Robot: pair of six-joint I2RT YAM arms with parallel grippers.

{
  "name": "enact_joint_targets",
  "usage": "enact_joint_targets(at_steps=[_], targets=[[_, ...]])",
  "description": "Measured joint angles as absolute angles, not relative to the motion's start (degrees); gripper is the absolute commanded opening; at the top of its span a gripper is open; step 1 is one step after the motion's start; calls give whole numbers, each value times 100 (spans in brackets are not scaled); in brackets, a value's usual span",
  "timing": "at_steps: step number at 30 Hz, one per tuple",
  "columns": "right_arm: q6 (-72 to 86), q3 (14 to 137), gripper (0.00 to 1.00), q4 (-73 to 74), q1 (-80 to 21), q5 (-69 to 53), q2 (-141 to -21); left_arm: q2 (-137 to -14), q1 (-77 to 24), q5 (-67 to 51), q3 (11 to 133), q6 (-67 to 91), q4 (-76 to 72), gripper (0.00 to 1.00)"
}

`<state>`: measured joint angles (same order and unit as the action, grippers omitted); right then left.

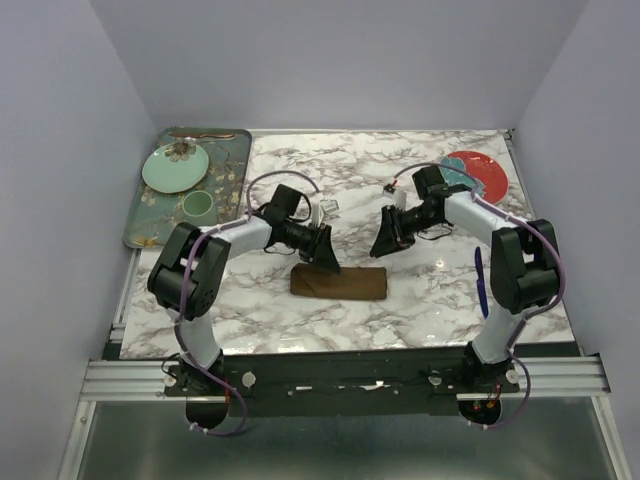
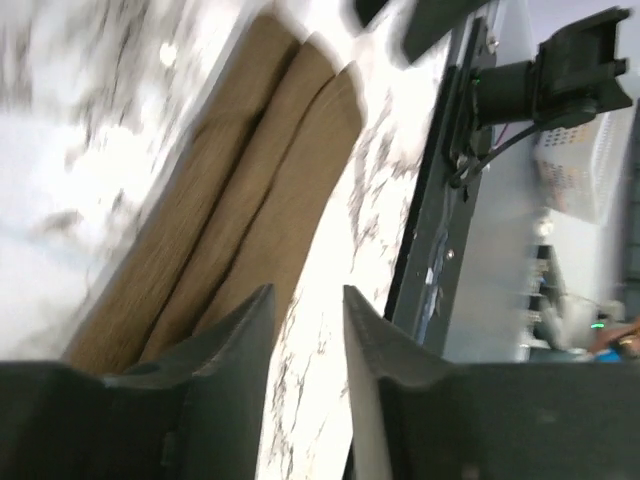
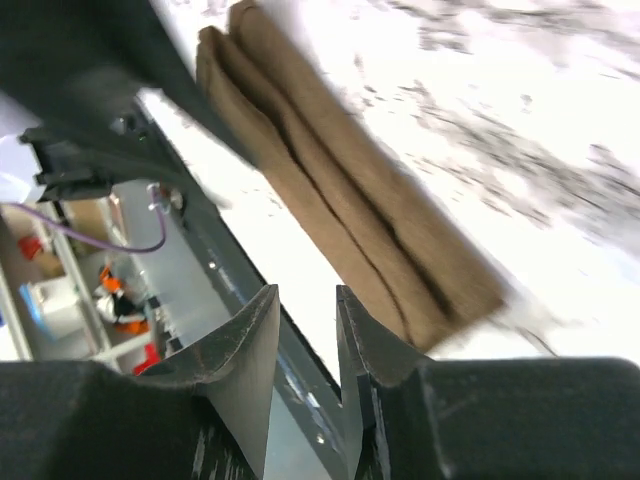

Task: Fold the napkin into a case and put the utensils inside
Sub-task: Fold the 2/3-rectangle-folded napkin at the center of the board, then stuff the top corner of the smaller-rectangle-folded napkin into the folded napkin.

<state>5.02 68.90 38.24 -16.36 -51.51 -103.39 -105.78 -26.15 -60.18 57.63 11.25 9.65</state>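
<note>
The brown napkin (image 1: 340,282) lies folded into a narrow long case on the marble table, its layered folds showing in both wrist views (image 2: 260,180) (image 3: 350,200). My left gripper (image 1: 327,260) hovers over the middle of the case's back edge, open with only bare table between its fingers (image 2: 308,300). Just above and apart from the case's right end is my right gripper (image 1: 384,246), open and empty (image 3: 307,300). The blue-handled utensil (image 1: 480,283) lies beside the right arm. A thin copper-brown utensil (image 1: 203,133) rests at the far edge of the tray.
A dark green floral tray (image 1: 232,180) at the back left holds a mint plate (image 1: 175,167) and a green cup (image 1: 197,205). A red plate (image 1: 480,172) sits at the back right. The table's front edge runs close below the case.
</note>
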Motion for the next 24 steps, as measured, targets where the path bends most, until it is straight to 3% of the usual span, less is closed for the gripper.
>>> enact_joint_targets(at_steps=[7,20,24], targets=[[272,6908,38,4261,-1275,-4670,-10285,-9931,-3120,-5299,6777,-185,1326,64],[397,6908,36,4366,-1028,-4296,-10744,-10895,-4440,-3957,7526,-2488,1852,70],[445,6908,35,4366,-1026,-4298,-10816,-11052,-4593,-3754,7535,-2744,1940,66]])
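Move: The folded napkin lies crosswise, with its middle about 5 cm below the left hand, straight under it. Its right end, which the left hand goes for, is some 13 cm to that hand's right, about level with it in reach and 5 cm lower. From the right hand that end lies roughly 3 cm back, 3 cm to the right and 7 cm down. The blue knife is about 24 cm to the right of the end, level with it. Touching nothing, the left hand arcs over the napkin towards its right end, about 9 cm to the right, first lifting some 7 cm and then sinking about as far. It rolls roughly 55 degrees about its fingers' line, clockwise seen from behind the hand, while the fingers open wider. The right hand shifts about 5 cm right and sinks nearly as much beside that end, opening unchanged. ##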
